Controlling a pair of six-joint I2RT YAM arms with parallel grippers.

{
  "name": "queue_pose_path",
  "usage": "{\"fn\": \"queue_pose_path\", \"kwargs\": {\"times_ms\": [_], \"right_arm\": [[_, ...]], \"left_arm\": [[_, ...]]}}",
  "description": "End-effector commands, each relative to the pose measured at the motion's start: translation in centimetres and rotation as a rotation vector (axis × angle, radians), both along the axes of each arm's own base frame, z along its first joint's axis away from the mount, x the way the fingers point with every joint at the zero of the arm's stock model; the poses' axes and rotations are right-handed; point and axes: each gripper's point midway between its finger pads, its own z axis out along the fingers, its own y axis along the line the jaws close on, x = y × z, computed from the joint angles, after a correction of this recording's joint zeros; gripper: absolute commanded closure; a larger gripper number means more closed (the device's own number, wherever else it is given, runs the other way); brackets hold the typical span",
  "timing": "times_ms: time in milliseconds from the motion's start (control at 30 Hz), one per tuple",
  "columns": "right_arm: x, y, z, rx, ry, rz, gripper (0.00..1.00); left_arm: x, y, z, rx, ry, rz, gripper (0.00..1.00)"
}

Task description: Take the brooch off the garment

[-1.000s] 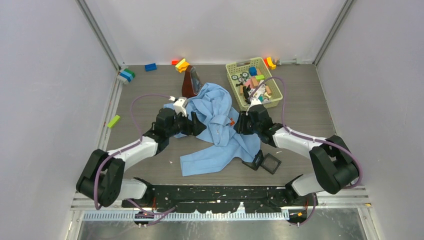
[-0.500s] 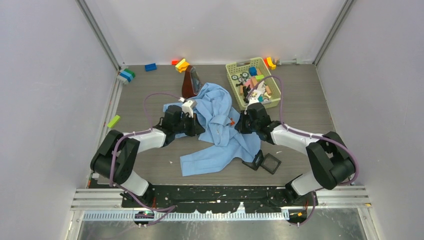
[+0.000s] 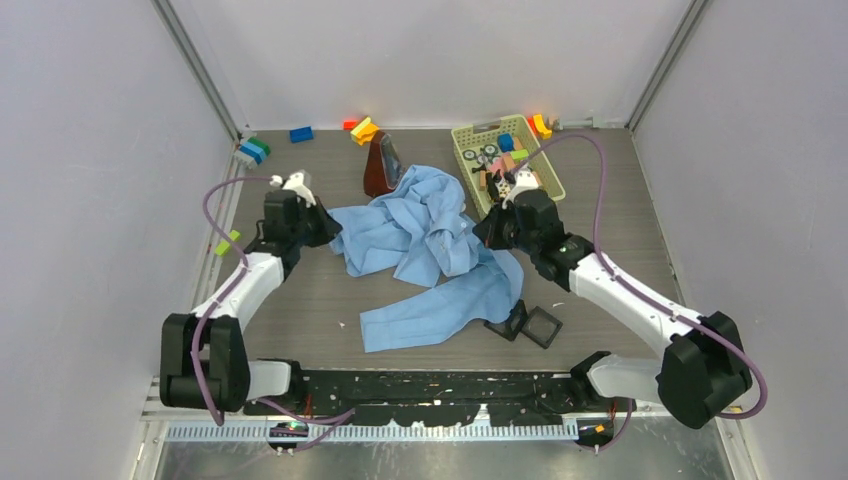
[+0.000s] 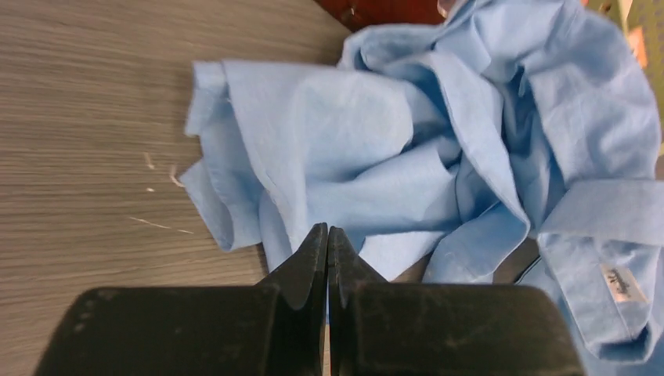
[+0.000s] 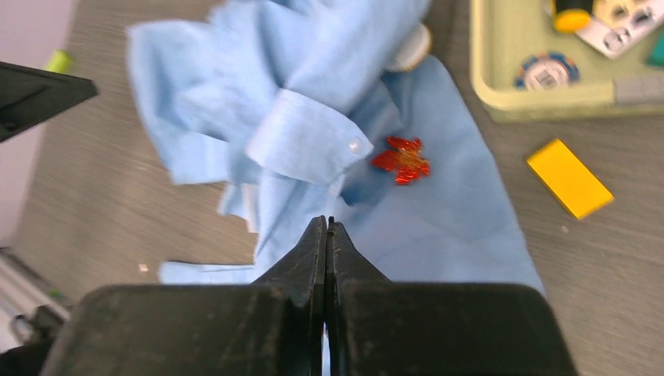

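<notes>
The garment (image 3: pixel 420 240), a crumpled light-blue shirt, lies mid-table. The brooch (image 5: pixel 401 159), a small red leaf-like pin, sits on the cloth beside a buttoned cuff, ahead and right of my right gripper (image 5: pixel 326 222). I cannot make the brooch out in the top view. The right gripper (image 3: pixel 482 236) is shut, its tips over the shirt's right side (image 5: pixel 438 227). My left gripper (image 3: pixel 330 230) is shut at the shirt's left edge. In the left wrist view its tips (image 4: pixel 327 229) overlap the cloth's near edge (image 4: pixel 376 117). I see no cloth clearly pinched in either.
A pale green basket (image 3: pixel 470 135) of small items stands behind the right gripper, and a dark red-brown object (image 3: pixel 380 170) behind the shirt. Black square pieces (image 3: pixel 535 325) lie near the front. Coloured blocks (image 3: pixel 362 128) line the back wall; a green one (image 3: pixel 227 242) lies left, a yellow one (image 5: pixel 569 178) right.
Both grippers have shut. The left arm swung left off the shirt to its left edge; the right gripper drew back toward the basket. The orange speck of the brooch has left the top view.
</notes>
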Motion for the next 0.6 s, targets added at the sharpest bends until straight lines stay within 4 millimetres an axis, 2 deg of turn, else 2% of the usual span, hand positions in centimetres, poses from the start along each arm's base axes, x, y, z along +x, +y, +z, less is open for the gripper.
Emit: {"fn": "queue_pose_path", "kwargs": {"times_ms": [0,100,167,200,267,367,500,567], "right_arm": [[-0.8,3.6,8.0,0.122,-0.064,0.131,0.99],[-2.2,5.2,9.4,0.123,-0.064,0.181,0.99],[-2.6,5.9,10.0,0.131,-0.059,0.194,0.99],[-2.8,6.1,10.1,0.136,-0.056,0.197,0.99],[-3.2,6.5,9.7,0.142,-0.038,0.209,0.99],[-3.7,6.7,8.6,0.146,-0.015,0.209,0.99],[-4.3,6.8,7.6,0.146,0.001,0.21,0.99],[-4.4,6.7,7.3,0.144,0.006,0.209,0.99]], "left_arm": [[-0.9,0.0,4.4,-0.06,-0.001,0.0,0.91],[-3.4,-4.7,6.6,-0.242,-0.012,-0.161,0.6],[-5.7,-7.6,7.1,-0.355,0.019,-0.251,0.4],[-6.7,-8.6,7.0,-0.408,0.054,-0.271,0.34],[-8.5,-10.5,7.2,-0.54,0.116,-0.298,0.26],[-10.1,-12.2,6.8,-0.678,0.139,-0.306,0.23],[-10.7,-12.9,6.7,-0.815,0.132,-0.237,0.17],[-10.7,-12.7,6.5,-0.845,0.138,-0.196,0.09]]}}
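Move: The garment's folded part with the white label lies some 20 cm to the right of the shut left gripper, about 3 cm back and 6 cm below. The near sleeve lies flat about 19 cm back and 15 cm right of that gripper, and the brooch roughly 30 cm right, level fore and aft. From the right gripper, which already holds a pinch of garment, the brooch is about 4 cm ahead and 8 cm below, and the label fold 8 cm left, 2 cm back. Lift the left gripper over the cloth, then swing it about 12 cm right and 12 cm back and down again towards the label fold, opening the fingers nearly wide and rolling the hand some 35 degrees, left side down. Keep the right gripper shut on the garment and raise the pinch, carrying it about 6 cm left and a little back, easing down slightly at the end. ##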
